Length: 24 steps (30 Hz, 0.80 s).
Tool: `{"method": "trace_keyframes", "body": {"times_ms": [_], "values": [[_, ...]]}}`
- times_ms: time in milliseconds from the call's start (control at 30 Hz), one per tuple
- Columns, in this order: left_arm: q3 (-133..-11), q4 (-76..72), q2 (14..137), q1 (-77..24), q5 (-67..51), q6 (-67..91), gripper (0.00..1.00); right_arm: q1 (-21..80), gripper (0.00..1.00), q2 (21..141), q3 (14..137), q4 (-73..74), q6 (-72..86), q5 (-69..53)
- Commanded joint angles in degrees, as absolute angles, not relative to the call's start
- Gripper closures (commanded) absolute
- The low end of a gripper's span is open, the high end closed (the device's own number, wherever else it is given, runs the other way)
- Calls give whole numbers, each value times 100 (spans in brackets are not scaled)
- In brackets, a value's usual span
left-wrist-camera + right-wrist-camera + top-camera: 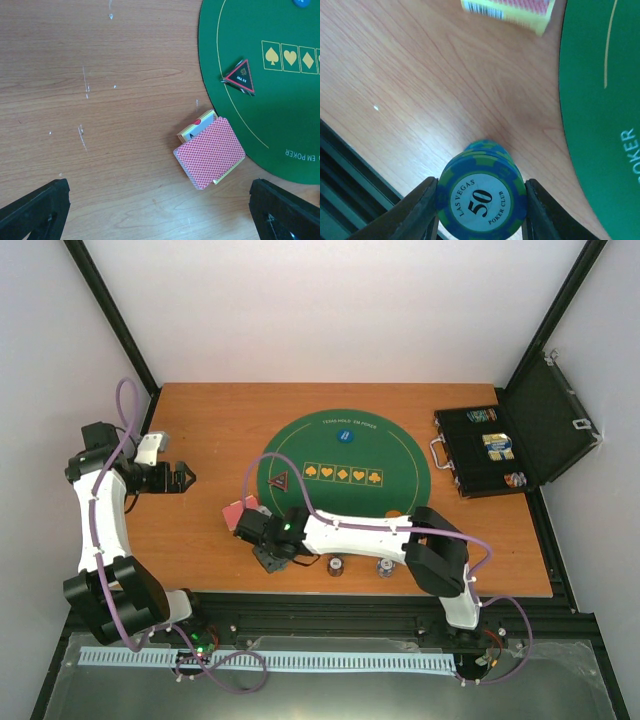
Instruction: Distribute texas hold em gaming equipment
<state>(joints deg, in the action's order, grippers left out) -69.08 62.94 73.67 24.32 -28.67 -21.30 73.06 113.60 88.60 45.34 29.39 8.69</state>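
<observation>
My right gripper is shut on a stack of blue-and-green striped poker chips; the top chip reads "50". It is over the wood just left of the green mat, near the table's front edge. A pink-red-backed deck of cards lies on a yellow card box at the mat's left edge. A black triangular marker and a blue round button lie on the mat. My left gripper is open and empty, left of the deck.
Two more chip stacks stand near the front edge. The open black case at the right holds chips and a card pack. The round green mat covers the table's middle. The table's front edge runs close below my right gripper.
</observation>
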Motion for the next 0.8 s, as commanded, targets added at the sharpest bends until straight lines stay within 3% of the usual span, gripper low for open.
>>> {"method": "trace_keyframes", "body": {"times_ms": [0, 267, 767], "values": [[-7178, 6371, 7359, 2416, -2917, -2179, 0, 7160, 82, 11096, 9451, 4980, 2751, 1091], [-7285, 6476, 7437, 2417, -3016, -2147, 0, 6279, 82, 11265, 10045, 5109, 2227, 1049], [-7360, 6558, 7427, 2411, -3045, -2197, 0, 4963, 81, 12928, 11104, 5019, 1628, 593]]}}
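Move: The right gripper already holds the top of the blue-green "50" chip stack, lifted slightly over the remaining chips, some 4 cm beneath it. Its goal, the bare felt beside the all-in triangle, is about 19 cm ahead, 4 cm right and 5 cm lower; the triangle is 22 cm straight ahead. The red card deck lies 13 cm ahead and 8 cm left. From the left gripper that felt spot is roughly 6 cm ahead, 24 cm right, 17 cm down. Keep the right gripper's pinch on the "50" chips and carry them forward about 19 cm, drifting a little right, from the leftover stack past the card deck towards the felt beside the all-in triangle. Arc up nearly 7 cm on the way, then come back down to about the starting height, turning the hand some 10 degrees clockwise. ##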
